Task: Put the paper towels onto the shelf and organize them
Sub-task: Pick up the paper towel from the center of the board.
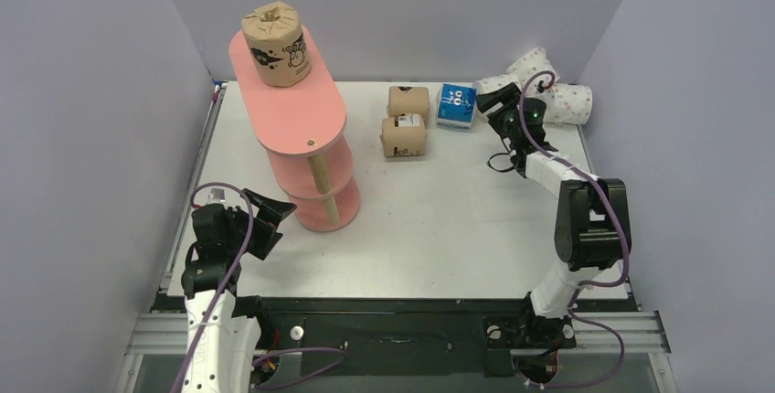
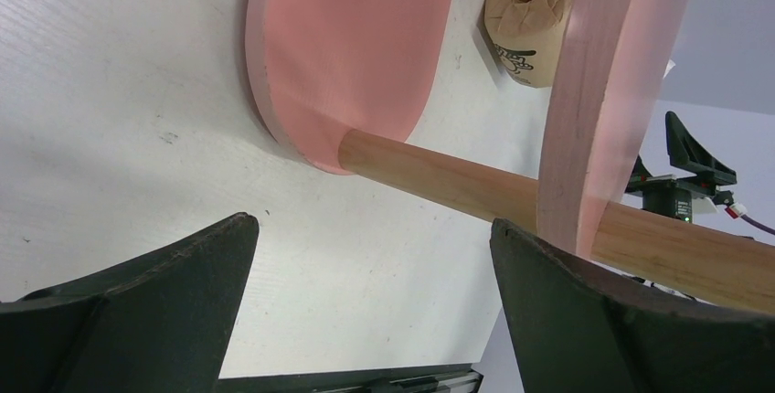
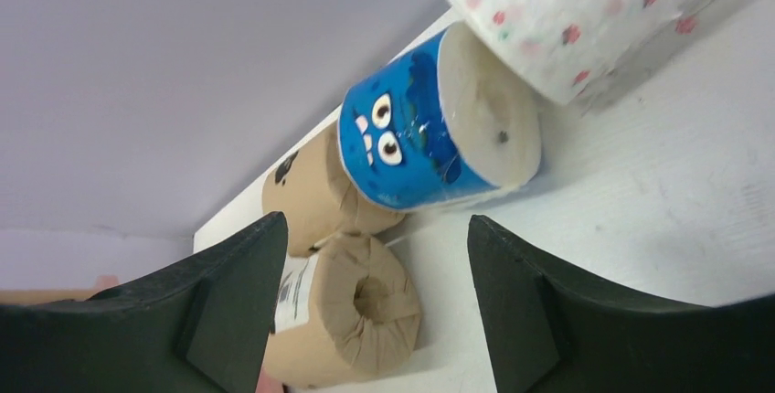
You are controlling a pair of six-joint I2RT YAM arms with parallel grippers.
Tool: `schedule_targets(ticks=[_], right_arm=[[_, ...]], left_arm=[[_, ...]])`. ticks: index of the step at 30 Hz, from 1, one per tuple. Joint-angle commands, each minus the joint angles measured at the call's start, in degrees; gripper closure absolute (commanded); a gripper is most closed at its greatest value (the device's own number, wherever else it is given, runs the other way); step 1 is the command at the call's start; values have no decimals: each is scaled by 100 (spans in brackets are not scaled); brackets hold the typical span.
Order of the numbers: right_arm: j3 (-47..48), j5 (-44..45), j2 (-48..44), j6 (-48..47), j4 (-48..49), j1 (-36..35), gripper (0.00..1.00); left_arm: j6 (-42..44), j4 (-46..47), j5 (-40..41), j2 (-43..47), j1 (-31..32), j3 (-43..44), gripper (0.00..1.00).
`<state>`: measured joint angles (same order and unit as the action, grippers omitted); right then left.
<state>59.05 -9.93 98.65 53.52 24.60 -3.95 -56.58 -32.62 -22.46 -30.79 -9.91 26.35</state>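
The salmon-pink shelf (image 1: 291, 110) stands at the left, with one brown roll (image 1: 276, 44) upright on its top board. Two brown rolls (image 1: 408, 100) (image 1: 404, 136) and a blue roll (image 1: 456, 105) lie on the table mid-back. White pink-dotted rolls (image 1: 568, 101) are bunched at the back right corner. My right gripper (image 1: 493, 108) is open just right of the blue roll (image 3: 429, 128), holding nothing, and a brown roll (image 3: 352, 320) lies beyond its fingers. My left gripper (image 1: 277, 219) hangs open and holds nothing beside the shelf's bottom board (image 2: 347, 46) and wooden post (image 2: 439, 178).
Grey walls close in the table on the left, back and right. The table's near edge meets a black rail (image 1: 384, 329) where both arm bases are bolted. A purple cable (image 1: 233, 228) loops along the left arm.
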Motion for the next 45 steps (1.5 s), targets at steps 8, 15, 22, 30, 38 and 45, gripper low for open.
schedule_targets(ticks=[8,15,22,30,38,45], right_arm=[[1746,4,1346,-162,-615,132,31],[1956,-222,1759,127,-473,42,31],[1529,-326,1553,389,-149,-211,31],[1268,-489,1250,485,-55,-572,31],[416,-204,443,441,138,-550,31],[317,-61,372,526,78,-207,30]], left_arm=[[90,297,116,-110,-42,63,0],[89,345,180,-249,-44,116,0],[77,392,128,-243,-46,80,0],[68,367,11,-73,-43,-37,0],[59,399,-73,-33,-46,-75,0],[34,429,-87,-24,-44,-95,0]])
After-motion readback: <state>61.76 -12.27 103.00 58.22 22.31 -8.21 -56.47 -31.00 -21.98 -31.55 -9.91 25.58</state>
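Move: The blue paper towel lies on its side about 8 cm ahead of the right hand, 6 cm to its left and 11 cm below. Of its neighbours, the white dotted roll is some 11 cm to the right of it and 2 cm farther out; the far brown roll is about 12 cm to its left and level with it, the near brown roll 13 cm to its left and 9 cm nearer. From the left hand the blue paper towel is roughly 38 cm ahead and 39 cm to the right, 8 cm lower. The right hand reaches forward about 6 cm and then sinks as far towards the right end of the blue paper towel, its fingers staying about two-thirds open and tipping some 10 degrees farther down. From there it sweeps some 8 cm left while drawing back towards the base and turning a little counter-clockwise, then rises about 5 cm and eases back to the right, fingers still empty. ##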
